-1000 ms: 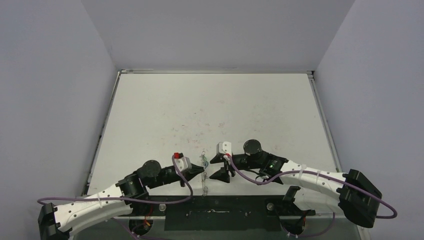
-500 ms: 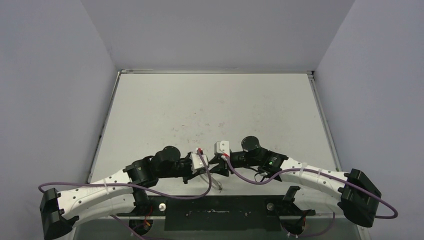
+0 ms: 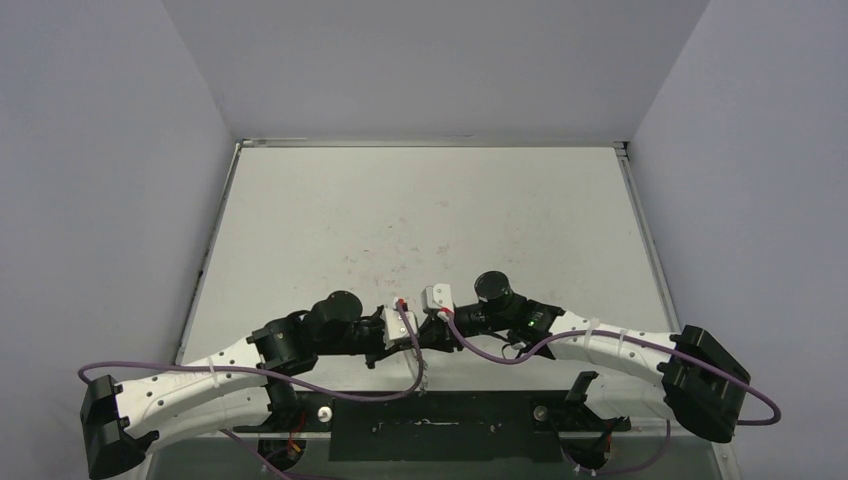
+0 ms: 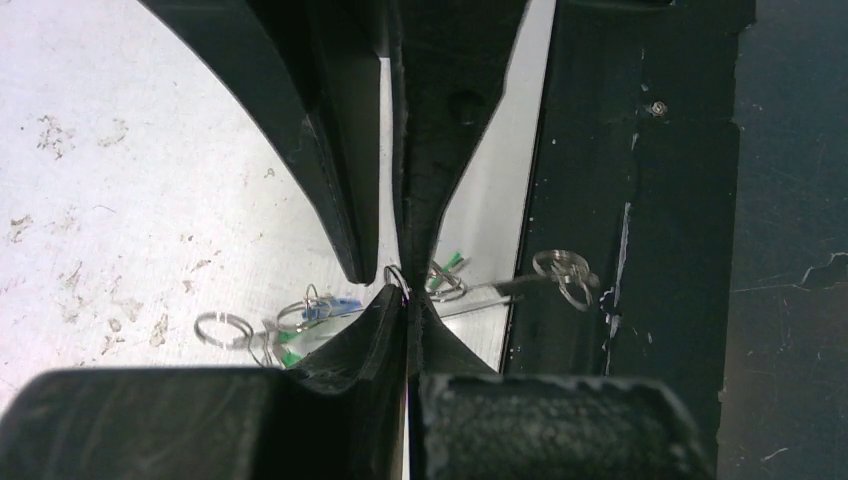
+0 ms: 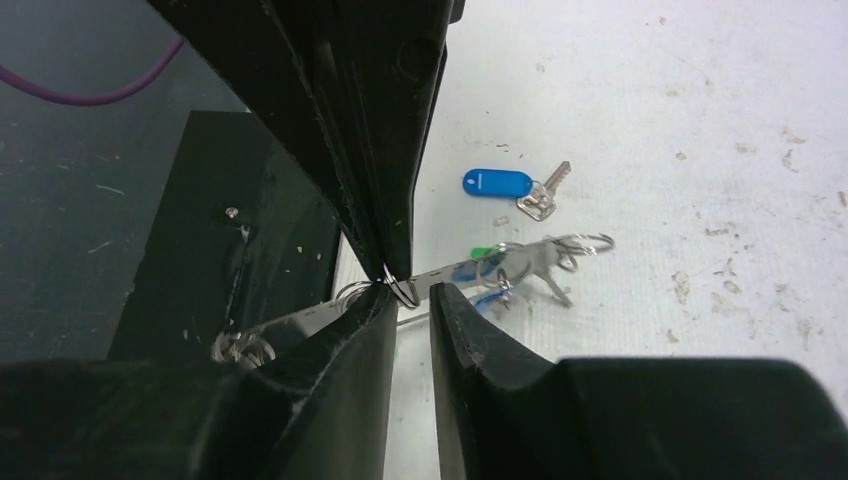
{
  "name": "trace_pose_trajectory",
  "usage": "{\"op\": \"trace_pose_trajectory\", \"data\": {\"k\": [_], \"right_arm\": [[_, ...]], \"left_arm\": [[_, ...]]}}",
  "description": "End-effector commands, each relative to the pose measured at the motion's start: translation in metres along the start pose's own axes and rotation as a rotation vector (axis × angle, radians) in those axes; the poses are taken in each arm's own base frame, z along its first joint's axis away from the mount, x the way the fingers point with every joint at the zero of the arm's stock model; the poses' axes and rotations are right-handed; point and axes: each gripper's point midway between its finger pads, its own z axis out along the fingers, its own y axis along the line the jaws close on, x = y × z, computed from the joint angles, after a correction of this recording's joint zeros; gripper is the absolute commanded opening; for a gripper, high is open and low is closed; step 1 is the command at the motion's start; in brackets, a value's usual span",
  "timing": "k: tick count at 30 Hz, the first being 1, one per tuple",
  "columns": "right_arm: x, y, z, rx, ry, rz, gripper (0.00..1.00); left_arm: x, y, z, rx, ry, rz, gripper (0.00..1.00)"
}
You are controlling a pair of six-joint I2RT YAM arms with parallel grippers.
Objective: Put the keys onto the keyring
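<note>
My left gripper (image 4: 407, 297) is shut, pinching a small split ring (image 4: 397, 278) that hangs on the keyring (image 4: 480, 293), a thin silvery hoop held above the table's near edge (image 3: 420, 372). Green key heads (image 4: 447, 265) and a blue one (image 4: 340, 303) dangle on the hoop. My right gripper (image 5: 412, 290) faces the left one tip to tip, its jaws a narrow gap apart, and the same small ring (image 5: 403, 291) sits just at that gap. A loose blue-headed key (image 5: 497, 183) lies flat on the table beyond. In the top view both grippers meet (image 3: 425, 330).
The black base plate (image 3: 430, 430) runs along the near edge under the hanging hoop. Purple cables (image 3: 480, 352) loop beside both wrists. The white table (image 3: 420, 220) is scuffed and stained.
The left gripper turned almost in place, holding the keyring near the right gripper. The right gripper shifted slightly left and its jaws narrowed from wide to a small gap.
</note>
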Motion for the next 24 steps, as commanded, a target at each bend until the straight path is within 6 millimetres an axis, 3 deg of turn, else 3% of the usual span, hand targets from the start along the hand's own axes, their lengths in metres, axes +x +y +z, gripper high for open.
{"op": "trace_pose_trajectory", "data": {"k": [1,3,10,16,24], "right_arm": [[-0.037,0.001,0.008,-0.045,-0.113,-0.067,0.11],[-0.036,0.001,0.008,-0.044,-0.109,-0.065,0.00],[-0.032,-0.001,0.005,-0.007,-0.112,-0.043,0.00],[-0.036,-0.002,-0.001,0.039,-0.173,-0.004,0.00],[-0.042,0.000,-0.006,0.064,-0.238,0.024,0.00]], "left_arm": [[-0.036,0.000,-0.002,0.008,-0.123,0.021,0.00],[-0.034,0.000,-0.002,0.003,-0.123,0.019,0.00],[-0.032,0.008,-0.005,-0.055,-0.145,0.001,0.00],[-0.026,0.025,-0.016,-0.188,-0.214,-0.068,0.30],[-0.028,0.021,-0.029,-0.203,-0.460,-0.047,0.34]]}}
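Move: The small wire ring to be handed over juts from my left fingertips, about 1 cm to the right of my left hand point and some 1 cm to the left of my right one, between my right fingers. From my right hand, the flat metal keyring hangs roughly 4 cm below, level fore and aft and 1 cm to the left. The blue-tagged key lies on the table about 3 cm ahead, 12 cm left and 15 cm below. I shut my right fingers on the small wire ring while my left hand still pinches it, and hold nearly in place. Only then do I open my left fingers about a third and draw that hand off the ring, roughly 2 cm left and 1.5 cm forward, tipping its fingertips up and swinging them forward some 15 degrees. ##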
